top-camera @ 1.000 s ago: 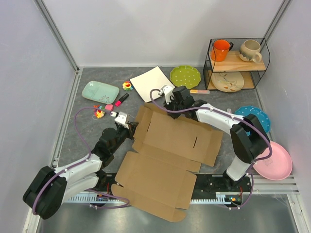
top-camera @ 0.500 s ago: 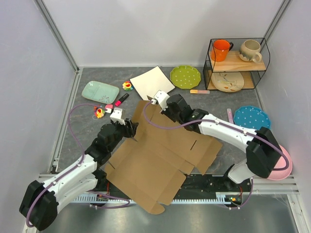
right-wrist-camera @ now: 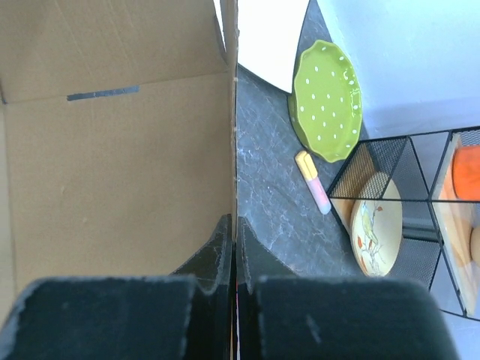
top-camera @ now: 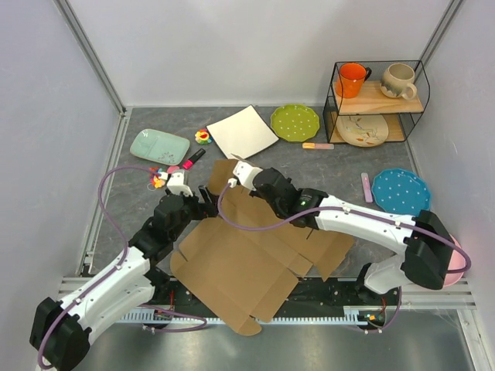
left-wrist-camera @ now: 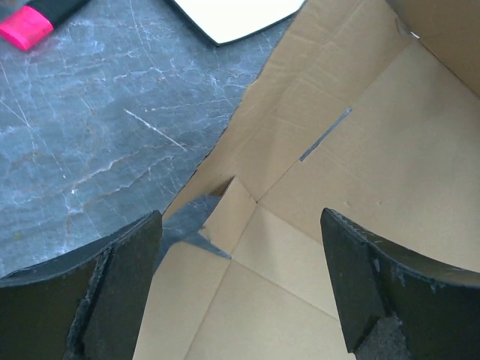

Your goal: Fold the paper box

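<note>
The paper box [top-camera: 255, 255] is a flat brown cardboard sheet with flaps and slots in the middle of the table, its near corner over the front rail. My right gripper [top-camera: 246, 184] is shut on the sheet's far edge; in the right wrist view its fingertips [right-wrist-camera: 232, 223] pinch the thin edge of the paper box [right-wrist-camera: 112, 165], which stands raised. My left gripper [top-camera: 207, 202] hangs open over the sheet's left side. In the left wrist view the left gripper [left-wrist-camera: 240, 217] holds nothing, with the paper box [left-wrist-camera: 337, 195] lying below it.
A white square plate [top-camera: 242, 133], a green plate [top-camera: 295, 122] and a pastel highlighter [top-camera: 318, 145] lie behind the box. A mint tray [top-camera: 159, 145], a pink marker [top-camera: 189, 161] and small toys sit left. A wire rack [top-camera: 377, 100] with mugs, a blue plate [top-camera: 402, 189] and a pink plate [top-camera: 458, 267] are on the right.
My left gripper opened and let go of the cardboard. My right gripper stayed shut on the far edge and rose.
</note>
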Controlling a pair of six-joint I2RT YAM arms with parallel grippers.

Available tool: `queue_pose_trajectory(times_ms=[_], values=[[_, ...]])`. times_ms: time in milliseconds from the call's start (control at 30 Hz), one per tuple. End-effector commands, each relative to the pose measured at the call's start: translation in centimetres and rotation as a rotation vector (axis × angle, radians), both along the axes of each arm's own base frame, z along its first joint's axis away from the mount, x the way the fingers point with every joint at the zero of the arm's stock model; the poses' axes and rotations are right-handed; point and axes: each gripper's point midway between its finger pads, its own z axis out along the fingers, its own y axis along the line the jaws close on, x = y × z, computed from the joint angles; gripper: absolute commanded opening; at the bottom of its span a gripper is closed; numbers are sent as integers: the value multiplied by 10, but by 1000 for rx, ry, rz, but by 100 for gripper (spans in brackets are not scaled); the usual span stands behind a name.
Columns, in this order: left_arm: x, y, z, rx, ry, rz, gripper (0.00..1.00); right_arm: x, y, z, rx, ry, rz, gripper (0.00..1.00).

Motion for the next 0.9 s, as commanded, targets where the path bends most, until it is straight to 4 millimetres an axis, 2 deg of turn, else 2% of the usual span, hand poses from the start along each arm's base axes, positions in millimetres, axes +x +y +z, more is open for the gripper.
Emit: queue_pose_trajectory(times_ms=[0,100,133,167,233,267,333,367,400,500,700,867], values=[[-2,-6,32,-159,-14,32,93,-5,-9,23,95,-12,-35,0],[-2,-4,50,-162,-69,24,93,-9,-8,29,192,44,-38,0],[-1,-4,55,-157,-84,22,94,-13,0,28,252,98,-15,0],[0,-4,63,-135,-110,6,95,-15,-1,36,284,119,-7,0],[3,-7,67,-113,-128,-9,95,-15,-1,42,339,155,1,0],[5,-8,72,-95,-143,-18,95,-23,3,45,382,195,31,0],[9,-9,73,-73,-147,-22,95,-20,0,54,431,220,30,0],[12,-10,82,-65,-176,-26,96,-27,4,57,485,275,58,0],[13,-12,85,-60,-189,-39,96,-20,-3,63,527,290,43,0],[16,-25,101,-57,-257,-111,96,-19,-7,73,674,415,73,0],[25,-27,115,-28,-304,-115,96,-20,-12,74,827,595,117,0],[24,-33,124,-30,-363,-156,97,-20,-6,76,920,687,139,0]])
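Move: The right hand already pinches the paper box's far flap at its edge; the middle of the slotted panel is about 6 cm back and some 14 cm below, with the green plate around 26 cm ahead, 5 cm right. From the open left hand, the box's left corner tab is about 4 cm ahead, 3 cm right and 9 below; the box's far-left corner lies some 15 cm ahead, 5 right, the pink marker 17 ahead, 3 left. Upward and to its right, about 5 cm up in all, the right hand draws the far flap while still gripping its edge, rolling its left side up and tipping over by some 55 degrees so the fingers swing from mainly forward to left-forward. The left hand, fingers staying wide open, first eases back a touch, then climbs about 8 cm above the left corner tab with a little forward and right, tilting its fingertips up. ##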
